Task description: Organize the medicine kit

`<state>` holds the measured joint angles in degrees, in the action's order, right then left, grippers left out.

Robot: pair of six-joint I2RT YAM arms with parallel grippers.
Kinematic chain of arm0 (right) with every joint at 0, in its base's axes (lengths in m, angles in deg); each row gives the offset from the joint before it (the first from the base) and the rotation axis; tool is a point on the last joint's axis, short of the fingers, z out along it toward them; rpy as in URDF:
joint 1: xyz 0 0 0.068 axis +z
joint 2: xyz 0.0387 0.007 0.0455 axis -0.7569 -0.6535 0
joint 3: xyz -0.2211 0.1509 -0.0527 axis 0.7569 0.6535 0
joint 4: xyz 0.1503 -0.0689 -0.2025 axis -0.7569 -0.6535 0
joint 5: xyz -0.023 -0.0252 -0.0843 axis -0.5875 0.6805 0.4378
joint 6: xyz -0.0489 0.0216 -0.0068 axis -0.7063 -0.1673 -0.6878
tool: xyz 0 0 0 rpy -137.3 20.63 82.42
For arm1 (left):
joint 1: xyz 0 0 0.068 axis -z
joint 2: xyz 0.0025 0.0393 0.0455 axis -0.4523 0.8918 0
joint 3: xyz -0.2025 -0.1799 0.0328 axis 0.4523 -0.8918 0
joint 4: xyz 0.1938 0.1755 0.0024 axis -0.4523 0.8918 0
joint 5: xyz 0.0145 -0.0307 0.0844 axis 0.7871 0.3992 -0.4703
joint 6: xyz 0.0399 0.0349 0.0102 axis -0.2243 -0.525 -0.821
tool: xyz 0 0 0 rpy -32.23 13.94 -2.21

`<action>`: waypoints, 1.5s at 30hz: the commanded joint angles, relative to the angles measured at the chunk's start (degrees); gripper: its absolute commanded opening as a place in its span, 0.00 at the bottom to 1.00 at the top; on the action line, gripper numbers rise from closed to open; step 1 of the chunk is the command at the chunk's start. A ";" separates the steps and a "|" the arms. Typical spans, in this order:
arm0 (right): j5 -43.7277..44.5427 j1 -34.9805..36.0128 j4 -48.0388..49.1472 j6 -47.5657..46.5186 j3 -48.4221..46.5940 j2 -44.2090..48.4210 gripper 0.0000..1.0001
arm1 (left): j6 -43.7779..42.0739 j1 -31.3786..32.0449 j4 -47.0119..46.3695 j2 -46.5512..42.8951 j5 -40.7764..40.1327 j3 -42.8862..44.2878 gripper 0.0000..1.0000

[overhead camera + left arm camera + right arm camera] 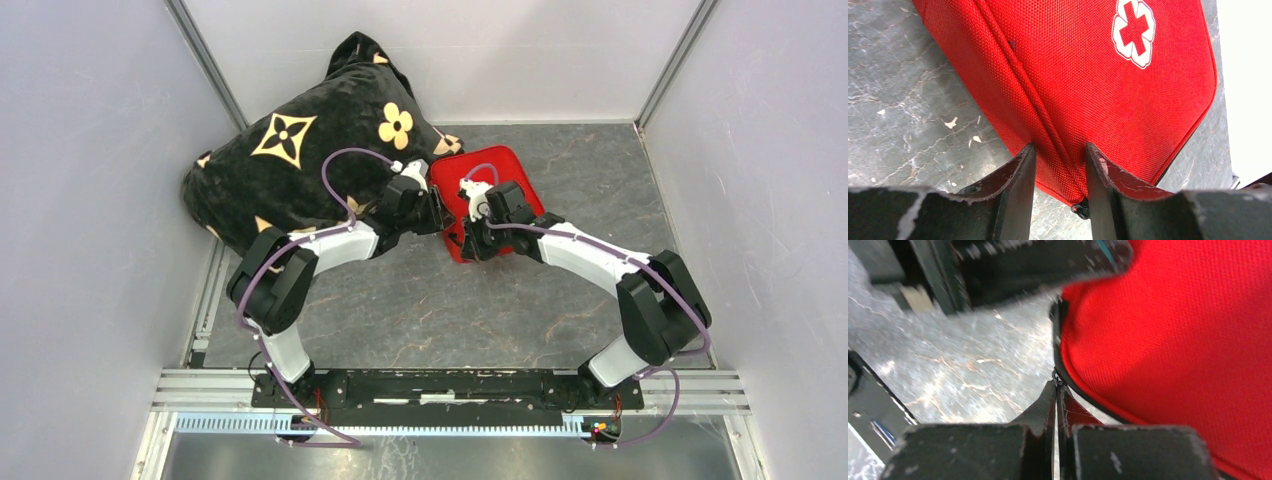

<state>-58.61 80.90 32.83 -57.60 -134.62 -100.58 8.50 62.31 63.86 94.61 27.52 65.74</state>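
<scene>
The medicine kit, a red zip case with a white cross on its lid, lies lid up and closed on the grey table beside the pillow. My left gripper has its two fingers either side of the kit's near corner, and the red fabric bulges between them. In the right wrist view my right gripper is shut, pinching the small black zipper pull at the kit's black zip edge. A second black pull hangs under the corner held by the left gripper.
A large black pillow with gold flowers lies at the back left, touching the kit's left side. Grey walls close in the table on the left, back and right. Both arms meet over the kit's front-left edge.
</scene>
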 commanded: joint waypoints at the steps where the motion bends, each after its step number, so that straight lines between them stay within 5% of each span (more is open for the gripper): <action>1: -3.57 3.60 13.20 10.71 -2.01 -0.79 0.00 | 3.36 3.39 -3.92 -0.15 4.72 -0.35 0.46; 7: 0.02 5.08 17.02 15.62 -1.29 -0.63 0.00 | 3.43 3.74 -3.84 -2.24 3.11 -1.92 0.48; 16: 17.01 1.89 3.88 8.03 8.39 8.55 0.00 | -0.43 0.92 3.90 -12.43 -5.54 -2.85 0.77; 25: 20.72 -17.85 3.48 6.26 16.87 16.22 0.00 | -5.41 -0.81 10.32 -14.61 -9.43 0.63 0.87; 32: 18.65 -22.00 2.33 2.86 7.59 8.81 0.00 | -10.14 -3.61 10.42 -1.22 2.19 15.03 0.99; 36: 16.78 -23.32 2.76 2.21 7.72 8.40 0.00 | -13.30 -6.68 10.64 10.51 12.41 28.72 1.00; 45: 13.00 -23.71 3.64 1.50 9.10 8.12 0.00 | -15.28 -9.13 18.26 34.80 19.91 59.56 0.98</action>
<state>-44.19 57.58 36.02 -54.76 -125.50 -91.75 -4.41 53.77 79.58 123.59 40.59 117.13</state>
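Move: The right hand, pinching the zip pull, is at the red medicine bag's front-left corner; the bag's middle lies about 11 cm ahead, 5 cm to the right and slightly below, the zip end only some 4 cm to the left. From the left hand, half open astride the bag's left edge, the bag's middle is roughly 4 cm ahead and 9 cm to the right, and the pillow's corner about 17 cm straight ahead. Leftward first, some 3.5 cm towards the zip end, then back in a fast sweep of about 21 cm to the right and 6 cm forward, turning clockwise, the right hand keeps its pinch on the pull and drags the bag by its corner. The left hand edges back, opens wide, lifts clear of the bag, then swings forward towards the pillow's corner. ##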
